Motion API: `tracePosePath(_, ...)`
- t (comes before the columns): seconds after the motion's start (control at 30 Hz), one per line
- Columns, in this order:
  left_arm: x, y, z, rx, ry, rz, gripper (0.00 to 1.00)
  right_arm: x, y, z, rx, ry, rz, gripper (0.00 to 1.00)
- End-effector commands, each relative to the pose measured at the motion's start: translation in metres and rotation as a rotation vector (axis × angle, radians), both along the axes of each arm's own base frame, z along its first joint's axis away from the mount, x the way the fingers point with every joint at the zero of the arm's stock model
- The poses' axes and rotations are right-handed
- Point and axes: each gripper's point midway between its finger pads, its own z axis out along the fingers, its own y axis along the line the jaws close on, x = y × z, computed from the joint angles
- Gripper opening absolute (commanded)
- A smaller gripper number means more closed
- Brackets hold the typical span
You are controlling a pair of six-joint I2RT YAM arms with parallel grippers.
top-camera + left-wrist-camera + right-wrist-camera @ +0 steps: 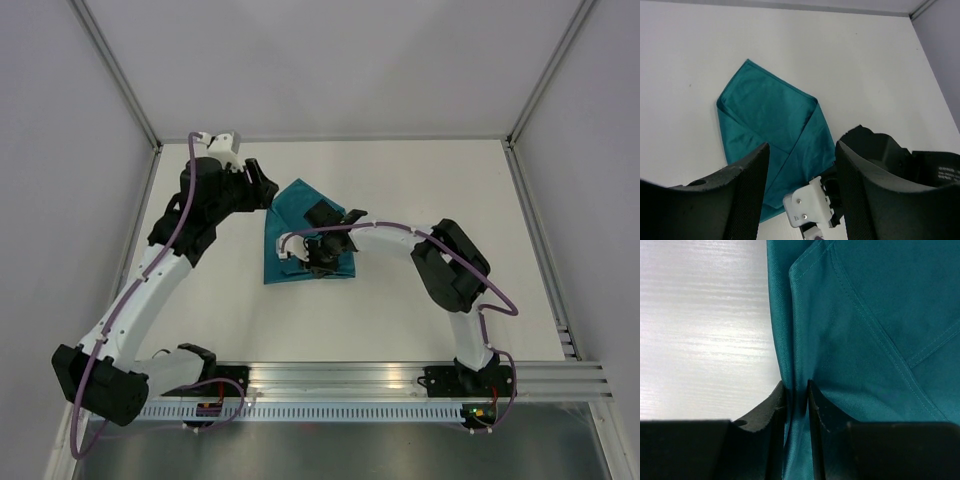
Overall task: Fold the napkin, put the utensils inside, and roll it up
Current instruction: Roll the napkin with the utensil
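Observation:
The teal napkin (297,215) lies folded into a pointed shape on the white table, in the middle of the top view. It also shows in the left wrist view (772,120) and fills the right wrist view (870,320). My right gripper (321,261) is down on the napkin's near part, and its jaws (796,390) are shut on a raised fold of cloth at the napkin's edge. My left gripper (262,187) is open and empty, hovering just past the napkin's far left corner (802,187). No utensils are in view.
The white table (420,190) is walled at the back and both sides. An aluminium rail (400,378) runs along the near edge by the arm bases. The right arm's forearm arcs over the napkin's right half.

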Motion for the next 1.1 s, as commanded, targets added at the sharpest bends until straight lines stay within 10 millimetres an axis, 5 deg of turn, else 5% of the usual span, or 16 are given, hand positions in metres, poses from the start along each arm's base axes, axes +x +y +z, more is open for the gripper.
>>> tracePosePath(0.0, -0.005, -0.003, 0.028, 0.041, -0.137, -0.014, 0.60, -0.044, -0.087, -0.064, -0.315, 0.231, -0.004, 0.21)
tracePosePath(0.27, -0.030, -0.014, 0.049, 0.005, -0.283, -0.099, 0.60, -0.043, -0.106, -0.065, -0.338, 0.290, -0.002, 0.20)
tracePosePath(0.67, -0.084, -0.062, 0.067, 0.105, -0.526, -0.313, 0.61, -0.039, -0.137, -0.069, -0.356, 0.391, -0.002, 0.18)
tracePosePath(0.93, -0.103, -0.102, 0.049, 0.280, -0.575, -0.419, 0.62, -0.035, -0.150, -0.070, -0.359, 0.437, -0.015, 0.18)
tracePosePath(1.07, -0.106, -0.119, 0.019, 0.403, -0.554, -0.485, 0.60, -0.035, -0.156, -0.070, -0.363, 0.470, -0.023, 0.18)
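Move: The right hand already pinches the napkin's near edge at table height; the napkin's middle is about 13 cm ahead and 3 cm left of it, its far corner some 33 cm ahead and 6 cm left, its near left corner roughly 15 cm left and 1 cm back. The empty left hand hangs some 28 cm above the cloth: the napkin's middle is about 6 cm ahead and 12 cm right, the near left corner about 8 cm back and straight below sideways. Keeping its pinch on the near edge, the right hand drags the napkin about 7 cm to the right along the table with only a slight drift forward, at an even pace and height, while its fingertips tilt back towards the base by some 15 degrees. Meanwhile the empty left hand, fingers still open, swings back and right by roughly 11 cm each way to end high over the left part of the near edge, rising almost 5 cm before sinking about 2, as its fingers level out and turn clockwise. ##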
